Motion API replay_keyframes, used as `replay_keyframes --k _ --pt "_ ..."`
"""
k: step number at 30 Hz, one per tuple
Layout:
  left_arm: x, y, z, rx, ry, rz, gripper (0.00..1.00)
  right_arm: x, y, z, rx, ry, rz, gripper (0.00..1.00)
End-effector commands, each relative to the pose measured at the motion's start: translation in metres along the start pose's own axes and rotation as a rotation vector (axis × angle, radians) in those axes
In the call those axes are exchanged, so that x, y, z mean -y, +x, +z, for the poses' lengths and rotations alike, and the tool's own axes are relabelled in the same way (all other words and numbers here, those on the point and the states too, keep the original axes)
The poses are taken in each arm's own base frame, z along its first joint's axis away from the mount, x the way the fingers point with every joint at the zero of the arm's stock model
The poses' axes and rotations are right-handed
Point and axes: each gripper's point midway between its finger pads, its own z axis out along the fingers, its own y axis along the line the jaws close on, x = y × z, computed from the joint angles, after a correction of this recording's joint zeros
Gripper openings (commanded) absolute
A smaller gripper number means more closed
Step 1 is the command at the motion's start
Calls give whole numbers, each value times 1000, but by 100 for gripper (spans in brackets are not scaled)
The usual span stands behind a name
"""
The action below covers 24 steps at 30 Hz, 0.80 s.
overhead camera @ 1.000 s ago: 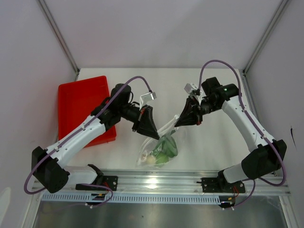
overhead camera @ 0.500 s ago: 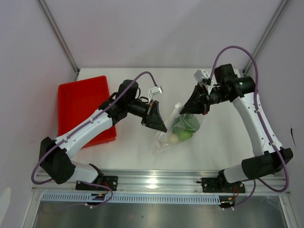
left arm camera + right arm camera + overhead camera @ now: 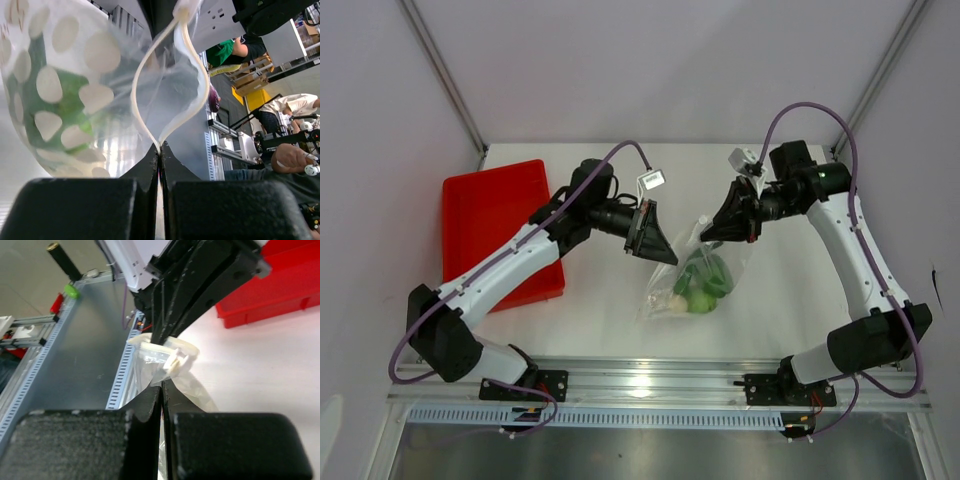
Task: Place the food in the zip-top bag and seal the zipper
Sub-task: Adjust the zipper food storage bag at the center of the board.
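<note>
The clear zip-top bag (image 3: 685, 290) hangs above the table between my two grippers. Inside it lies the food (image 3: 703, 275): dark green pieces, a lime-green ball (image 3: 700, 302) and a small white ball (image 3: 677, 298). My left gripper (image 3: 670, 260) is shut on the bag's mouth edge. In the left wrist view the cream zipper (image 3: 134, 90) bows open into a loop above the closed left gripper (image 3: 160, 146). My right gripper (image 3: 706, 236) pinches the opposite end of the mouth. In the right wrist view the shut right gripper (image 3: 162, 383) holds bag film just below the zipper (image 3: 150, 343).
A red tray (image 3: 490, 210) sits at the left of the white table, also seen in the right wrist view as the red tray (image 3: 280, 290). A metal rail (image 3: 650, 385) runs along the near edge. Walls close in the back and both sides.
Both grippers have carried the bag to the right, away from the near rail. The right gripper has risen a little and the bag now hangs lower between them.
</note>
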Motion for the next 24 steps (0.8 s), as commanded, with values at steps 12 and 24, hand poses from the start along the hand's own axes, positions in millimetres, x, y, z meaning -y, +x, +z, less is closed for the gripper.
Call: replay_keyframes --k 12,24 --pt "15 -17 -10 49 -59 95 0 -42 -3 17 104 -151 196 81" --pt "3 -13 -26 73 -153 89 0 -29 1 -2 142 -69 229 99"
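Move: The right hand pinches one end of the bag's zipper strip; the strip's middle lies about 4 cm to its left, 2 cm back and 2 cm below. The food in the bag hangs some 18 cm below that hand, 3 cm back and 1 cm left. From the left hand, pinching the other end, the strip's middle is about 4 cm right, 2 cm ahead and 2 cm above. The right fingers open wide, letting go of the zipper end, sinking about 2.5 cm; left keeps its pinch. ##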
